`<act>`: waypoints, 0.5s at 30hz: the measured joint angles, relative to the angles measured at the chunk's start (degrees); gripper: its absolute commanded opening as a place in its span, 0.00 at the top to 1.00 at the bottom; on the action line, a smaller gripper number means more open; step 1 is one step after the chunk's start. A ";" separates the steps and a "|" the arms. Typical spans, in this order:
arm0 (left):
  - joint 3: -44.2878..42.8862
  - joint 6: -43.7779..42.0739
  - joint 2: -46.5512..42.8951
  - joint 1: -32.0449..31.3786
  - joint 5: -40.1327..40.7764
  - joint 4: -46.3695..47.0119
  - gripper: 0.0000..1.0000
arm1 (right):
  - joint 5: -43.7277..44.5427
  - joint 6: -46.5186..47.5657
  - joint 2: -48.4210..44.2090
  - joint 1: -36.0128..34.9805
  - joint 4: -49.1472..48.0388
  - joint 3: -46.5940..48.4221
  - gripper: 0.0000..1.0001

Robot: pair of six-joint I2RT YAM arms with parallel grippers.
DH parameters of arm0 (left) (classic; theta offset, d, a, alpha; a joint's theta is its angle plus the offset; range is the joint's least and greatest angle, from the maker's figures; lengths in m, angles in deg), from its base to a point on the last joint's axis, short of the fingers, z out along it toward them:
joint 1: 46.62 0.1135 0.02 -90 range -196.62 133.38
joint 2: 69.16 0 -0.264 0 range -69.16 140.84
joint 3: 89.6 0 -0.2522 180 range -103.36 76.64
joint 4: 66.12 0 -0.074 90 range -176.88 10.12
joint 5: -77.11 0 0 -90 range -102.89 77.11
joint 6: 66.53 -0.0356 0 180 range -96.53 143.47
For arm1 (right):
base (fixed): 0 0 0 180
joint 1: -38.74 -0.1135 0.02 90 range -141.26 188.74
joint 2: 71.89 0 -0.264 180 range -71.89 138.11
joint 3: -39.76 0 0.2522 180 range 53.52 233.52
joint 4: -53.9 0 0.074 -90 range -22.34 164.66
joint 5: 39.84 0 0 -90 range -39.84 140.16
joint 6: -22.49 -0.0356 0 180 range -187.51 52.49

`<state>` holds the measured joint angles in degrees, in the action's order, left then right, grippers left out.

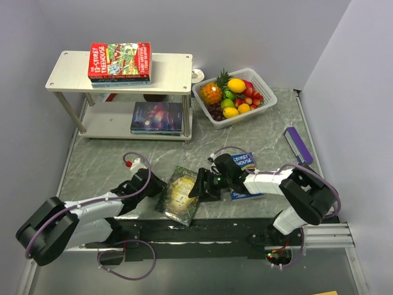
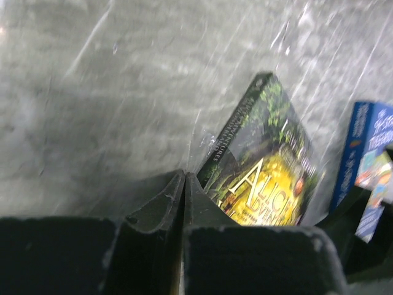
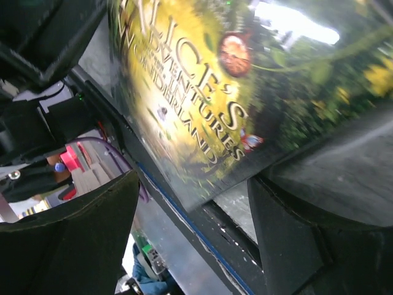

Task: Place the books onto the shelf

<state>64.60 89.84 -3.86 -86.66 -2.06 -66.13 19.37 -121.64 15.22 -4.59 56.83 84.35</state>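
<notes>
A green-gold Alice book [image 1: 178, 196] lies at the table's front edge between my two grippers. My left gripper [image 1: 155, 183] sits at the book's left edge. In the left wrist view its jaws [image 2: 185, 174] are pressed together with nothing between them, and the book [image 2: 264, 166] is just to their right. My right gripper [image 1: 198, 186] is at the book's right edge. Its fingers stand wide apart [image 3: 193, 178] at that edge without gripping it. A blue Treehouse book [image 1: 245, 161] lies under the right arm. The shelf [image 1: 172, 67] holds a red Treehouse book [image 1: 120, 60] on top and a galaxy book [image 1: 158, 117] below.
A white basket [image 1: 263, 84] of fruit stands to the right of the shelf. A small purple box [image 1: 299, 145] lies near the right wall. A dark strip [image 1: 233, 230] runs along the table's near edge, below the Alice book.
</notes>
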 measured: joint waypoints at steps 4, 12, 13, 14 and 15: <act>-0.11 -1.09 -3.39 -0.92 -0.48 -5.07 0.93 | 0.00 0.39 -0.24 0.20 0.59 -0.02 0.22; 1.05 -0.59 -12.31 -4.15 -3.37 -14.95 0.94 | 3.54 3.87 -4.57 -1.25 3.58 -1.66 0.21; 1.36 -0.42 -13.86 -4.66 -4.48 -16.57 0.94 | 4.48 4.33 -5.73 -1.64 3.93 -2.25 0.21; 1.64 0.00 -15.50 -5.20 -5.77 -18.29 0.92 | 5.57 4.74 -7.15 -2.19 4.52 -2.99 0.21; 1.84 0.28 -16.92 -5.68 -6.73 -19.76 0.90 | 6.21 4.98 -8.17 -2.58 5.03 -3.50 0.21</act>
<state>66.44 90.13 -20.78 -92.34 -8.79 -85.88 25.58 -116.65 7.05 -7.17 61.85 80.86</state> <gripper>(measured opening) 0.061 0.788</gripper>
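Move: The Alice's Adventures book lies askew on the table between the hands, its middle about 5 cm right of the left fingertips and 3 cm back. From the right hand, the same book is roughly 5 cm left and 2 cm back. The table's near edge runs some 11 cm straight back from the left hand; the blue Treehouse book is about 17 cm right of the right hand and 4 cm ahead. The left hand's nearly shut fingertips keep bearing on the book's left edge as the hand draws back low over the table towards its near edge, about 7 cm and gathering speed, turning some 10 degrees clockwise. The right hand, fingers still wide open at the book's right edge, gives way about 2 cm to the right and back. ##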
